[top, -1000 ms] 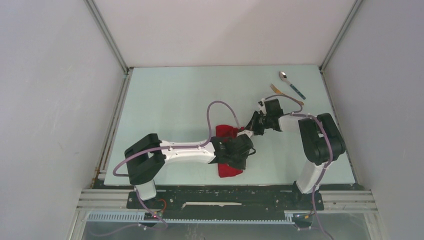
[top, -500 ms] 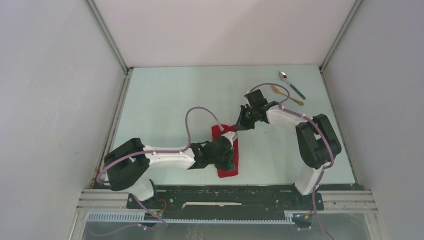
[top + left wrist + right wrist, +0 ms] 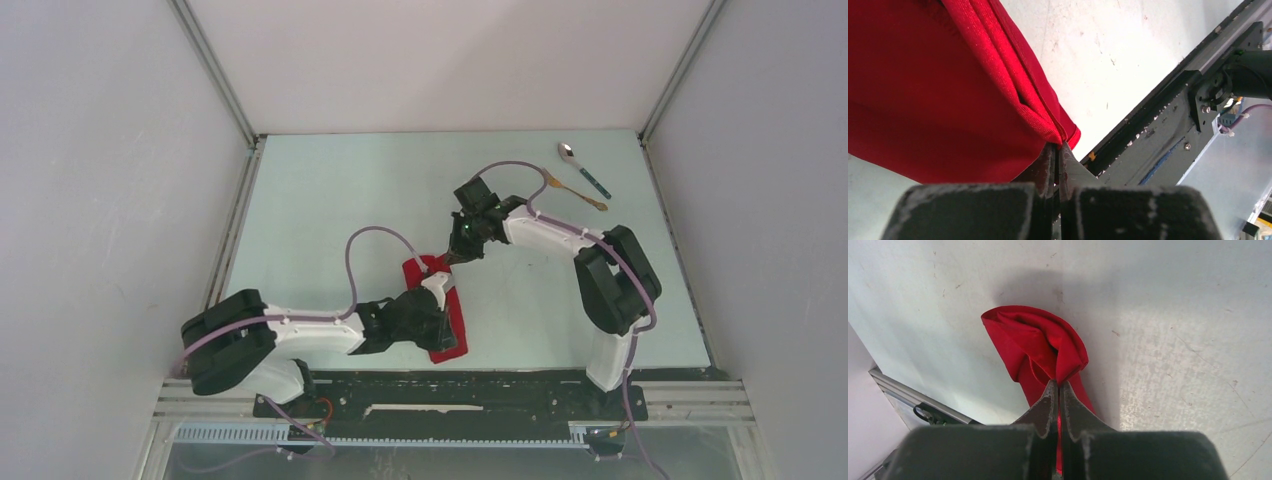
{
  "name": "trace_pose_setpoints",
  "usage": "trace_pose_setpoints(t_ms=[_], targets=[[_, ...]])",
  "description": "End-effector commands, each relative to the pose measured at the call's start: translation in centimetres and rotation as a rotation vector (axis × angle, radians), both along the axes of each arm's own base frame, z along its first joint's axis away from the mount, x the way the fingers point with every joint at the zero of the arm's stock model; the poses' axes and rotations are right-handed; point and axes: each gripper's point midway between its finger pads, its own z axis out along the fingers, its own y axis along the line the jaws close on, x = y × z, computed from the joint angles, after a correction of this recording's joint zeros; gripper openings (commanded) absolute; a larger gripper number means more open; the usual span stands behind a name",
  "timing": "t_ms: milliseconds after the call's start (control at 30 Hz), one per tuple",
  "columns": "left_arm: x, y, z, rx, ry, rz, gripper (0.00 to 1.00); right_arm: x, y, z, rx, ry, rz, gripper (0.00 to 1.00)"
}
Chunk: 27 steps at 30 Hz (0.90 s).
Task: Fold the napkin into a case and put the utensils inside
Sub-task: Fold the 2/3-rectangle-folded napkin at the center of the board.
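The red napkin [image 3: 450, 340] lies as a narrow folded strip near the table's front edge, partly under my left arm. My left gripper [image 3: 440, 322] is shut on its near layered edge, with the cloth [image 3: 923, 100] spreading up and left from the closed tips [image 3: 1057, 146]. My right gripper [image 3: 452, 258] is shut on the bunched far end [image 3: 1038, 340], which is pinched between its tips [image 3: 1058, 383]. The utensils lie apart at the far right: a spoon [image 3: 583, 167] with a teal handle and a gold fork [image 3: 573, 190].
The pale table [image 3: 340, 200] is walled by white panels on three sides. A black frame rail [image 3: 1168, 125] runs along the near edge, close to the napkin's near corner. Purple cables loop above both arms.
Both arms have swung to the left, drawing the napkin with them. The cloth is still a narrow strip but now lies more tilted. Both grippers have stayed shut on it.
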Motion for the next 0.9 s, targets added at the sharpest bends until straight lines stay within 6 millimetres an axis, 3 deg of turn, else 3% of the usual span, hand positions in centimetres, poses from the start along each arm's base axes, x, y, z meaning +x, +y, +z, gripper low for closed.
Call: trace_pose_setpoints(t_ms=[0,267,467,600,700,867], targets=[[-0.1,-0.5,2.1,-0.104,-0.047,-0.018,0.00,0.8,1.3,1.3,-0.018,-0.022,-0.036,0.00],[-1.4,1.1,1.1,-0.101,-0.043,-0.050,0.01,-0.3,4.9,2.0,0.010,-0.023,-0.016,0.00],[-1.4,3.1,0.5,-0.090,-0.072,-0.020,0.03,-1.2,7.6,2.1,0.127,0.039,-0.041,0.00],[-1.8,4.2,-0.3,-0.072,-0.069,-0.013,0.05,-1.1,8.5,2.6,0.176,0.040,-0.079,0.00],[-2.1,4.8,-0.7,-0.059,-0.063,-0.011,0.12,-1.0,9.0,2.9,0.201,0.039,-0.087,0.00],[-1.9,5.1,0.5,-0.064,-0.076,0.007,0.37,-0.7,9.1,2.3,0.198,0.041,-0.095,0.00]])
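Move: Both hands still pinch the folded napkin. The left hand has its near end and is taking it to bare board about 5 cm left, 2 cm back and 3 cm down; the napkin's middle lies some 9 cm ahead and 1 cm left, and the board's near edge about 5 cm straight back. From the right hand, the bare board spot is roughly 9 cm left, 2 cm back and 6 cm down, and the napkin's middle 10 cm back and 3 cm left. Keeping its pinch on the napkin's far end, the right hand leads leftward by about 8 cm, drawing back slightly and rising a little towards the end, while its wrist tilts by some 10 degrees. The left hand carries the near end about 5 cm to the left and a little back, just above the board and sinking slightly late on, then starts to open its fingers to roughly a quarter, slackening its pinch beside the board's near edge. ##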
